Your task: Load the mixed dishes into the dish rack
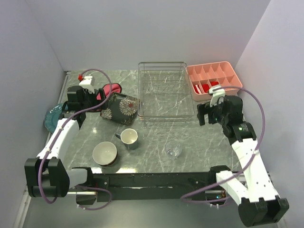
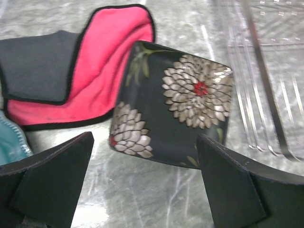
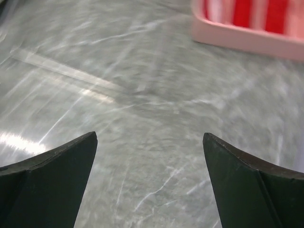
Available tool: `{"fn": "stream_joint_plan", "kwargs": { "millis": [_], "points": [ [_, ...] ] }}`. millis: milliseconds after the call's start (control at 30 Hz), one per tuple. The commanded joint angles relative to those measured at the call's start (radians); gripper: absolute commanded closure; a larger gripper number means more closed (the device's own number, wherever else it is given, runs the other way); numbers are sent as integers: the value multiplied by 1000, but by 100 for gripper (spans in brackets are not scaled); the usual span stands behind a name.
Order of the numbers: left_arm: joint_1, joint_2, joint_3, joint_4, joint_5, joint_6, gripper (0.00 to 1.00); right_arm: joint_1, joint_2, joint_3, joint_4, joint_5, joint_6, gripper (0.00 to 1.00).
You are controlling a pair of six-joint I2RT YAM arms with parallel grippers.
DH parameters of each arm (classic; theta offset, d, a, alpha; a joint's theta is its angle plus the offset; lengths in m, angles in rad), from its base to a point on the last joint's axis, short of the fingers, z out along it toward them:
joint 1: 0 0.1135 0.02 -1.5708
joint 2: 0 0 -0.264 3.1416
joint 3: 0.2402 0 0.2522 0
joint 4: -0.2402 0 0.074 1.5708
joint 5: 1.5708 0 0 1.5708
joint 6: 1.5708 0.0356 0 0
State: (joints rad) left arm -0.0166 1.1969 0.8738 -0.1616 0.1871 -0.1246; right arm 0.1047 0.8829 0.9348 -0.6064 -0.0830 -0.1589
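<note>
The square dark plate with white flowers (image 1: 119, 108) lies by the left front corner of the silver wire dish rack (image 1: 161, 90), which holds no dishes. My left gripper (image 1: 95, 102) is open, just left of the plate; in the left wrist view the plate (image 2: 175, 104) lies just beyond my open gripper (image 2: 145, 147). The round blue plate (image 1: 53, 116) is at the far left edge. The grey-blue mug (image 1: 129, 137) and the dark cream-lined bowl (image 1: 104, 153) stand in front. My right gripper (image 1: 203, 115) is open and empty over bare table (image 3: 149, 142). The black plate and the red bowl are out of view.
A red-pink cloth (image 1: 110, 90) lies behind the square plate, also in the left wrist view (image 2: 109, 57). A pink compartment tray (image 1: 213, 80) with red items stands right of the rack. A clear glass (image 1: 173, 149) stands at the front middle.
</note>
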Motion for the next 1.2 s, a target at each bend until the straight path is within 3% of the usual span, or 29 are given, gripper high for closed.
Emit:
{"fn": "stream_joint_plan", "kwargs": {
  "millis": [0,167,500,867,1167],
  "points": [
    [3,-14,30,30,116,-15,4,26,-96,-14,-82,-414,-315,0],
    [1,-13,28,24,144,-33,4,324,-18,-18,-134,-285,-304,1],
    [1,-131,30,4,135,-35,4,633,103,-93,-110,-199,-228,5],
    [4,-263,1,-41,120,-44,3,756,228,-73,-113,-172,-254,12],
    [3,-261,5,-23,132,-76,4,803,243,-125,-95,-155,-246,27]
  ]
}}
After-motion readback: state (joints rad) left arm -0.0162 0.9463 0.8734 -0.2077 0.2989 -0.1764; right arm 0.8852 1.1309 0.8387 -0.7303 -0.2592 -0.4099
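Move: From the right hand, the glass stands about 11 cm back, 19 cm to its left and 18 cm below; the mug is 4 cm back and 41 cm left, and the dish rack's middle some 22 cm ahead and 21 cm left. From the left hand, the square plate lies roughly 10 cm ahead, 9 cm right and 17 cm below, the towel 17 cm ahead and 5 cm left, and the glass 18 cm back and 38 cm right. The empty right hand sweeps left and back to the glass, sinking most on the later part (about 18 cm left, 14 cm back and 11 cm down), while its wrist turns some 60 degrees counter-clockwise, the fingers tip steeper towards the table, and the wide-open jaws narrow by a quarter above the glass. The left hand, still empty and wide open, first slides slightly right, then rises and draws back from the plate with its fingers tipping up a little. ##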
